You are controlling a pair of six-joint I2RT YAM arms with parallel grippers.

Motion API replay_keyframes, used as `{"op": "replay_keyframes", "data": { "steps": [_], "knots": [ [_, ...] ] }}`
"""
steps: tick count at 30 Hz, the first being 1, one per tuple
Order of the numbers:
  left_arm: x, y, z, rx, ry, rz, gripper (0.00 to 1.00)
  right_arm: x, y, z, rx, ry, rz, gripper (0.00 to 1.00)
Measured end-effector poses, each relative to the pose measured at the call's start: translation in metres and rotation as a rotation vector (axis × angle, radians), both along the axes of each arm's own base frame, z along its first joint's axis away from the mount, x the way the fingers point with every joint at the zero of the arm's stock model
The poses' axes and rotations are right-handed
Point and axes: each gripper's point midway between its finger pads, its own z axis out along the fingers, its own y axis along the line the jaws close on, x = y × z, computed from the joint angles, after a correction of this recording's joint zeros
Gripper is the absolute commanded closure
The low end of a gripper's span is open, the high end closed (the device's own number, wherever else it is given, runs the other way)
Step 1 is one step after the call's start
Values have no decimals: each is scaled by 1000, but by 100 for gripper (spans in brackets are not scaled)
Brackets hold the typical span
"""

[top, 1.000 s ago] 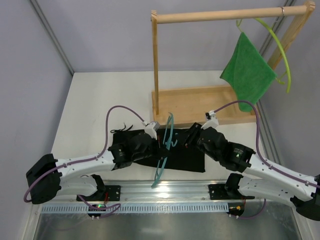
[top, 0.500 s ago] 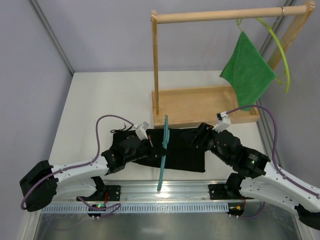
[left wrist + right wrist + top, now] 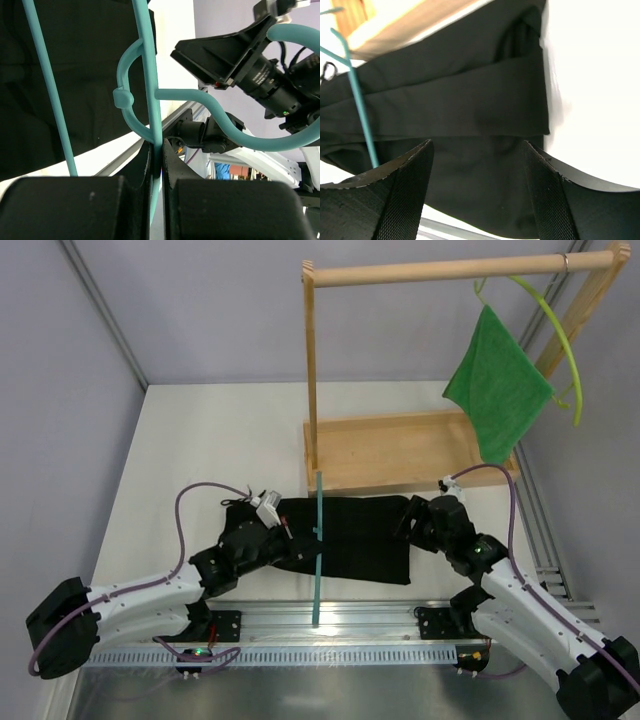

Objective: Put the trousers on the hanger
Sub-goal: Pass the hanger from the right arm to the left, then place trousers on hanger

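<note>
The black trousers [image 3: 360, 535] lie folded flat on the white table, near the front edge. My left gripper [image 3: 305, 540] is shut on the teal hanger [image 3: 318, 540], which stands edge-on above the trousers' middle. In the left wrist view the hanger [image 3: 150, 85] runs up from between my closed fingers [image 3: 140, 170], hook curving right. My right gripper [image 3: 412, 522] hovers open over the trousers' right end; its wrist view shows the folded trousers [image 3: 470, 115] between wide-apart fingertips [image 3: 415, 170], nothing held.
A wooden rack [image 3: 400, 445] stands behind the trousers, its post [image 3: 311, 370] close to the hanger. A green cloth [image 3: 497, 380] hangs on a yellow-green hanger [image 3: 560, 340] from the top rail. The metal rail [image 3: 330, 625] runs along the table's front.
My right gripper opened wider and came down over the trousers' right end. My left gripper swung the hanger upright and shifted left.
</note>
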Motion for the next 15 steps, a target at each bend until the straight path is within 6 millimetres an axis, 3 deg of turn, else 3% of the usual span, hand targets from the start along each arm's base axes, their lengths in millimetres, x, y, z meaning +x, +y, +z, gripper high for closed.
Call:
{"op": "replay_keyframes", "data": {
  "steps": [11,15],
  "knots": [
    [1,9,-4,-26,-33,22,100,-15,-9,-48,-24,118,-13,23],
    [3,9,-4,-37,-45,26,100,-17,-9,-56,-22,133,-18,23]
  ]
}}
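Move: The right hand, empty and open, hangs over the right end of the folded trousers: the middle of that end strip is about 8 cm below it, 2 cm to its right and level fore and aft. The hanger's middle is some 16 cm to its left, 4 cm back and 5 cm higher; the wooden box's middle is 14 cm ahead and 4 cm right. From the left hand, which holds the hanger, the trouser end lies about 18 cm right, 2 cm ahead and 13 cm down. Keeping its pinch on the hanger, the left hand barely shifts, some 1 cm leftward. The right hand sinks about 5.5 cm towards the trousers' right end, easing back a little under 2 cm and slowing near the bottom, fingers staying wide open while they tip nearly 10 degrees further down; no contact with the cloth can be made out. ##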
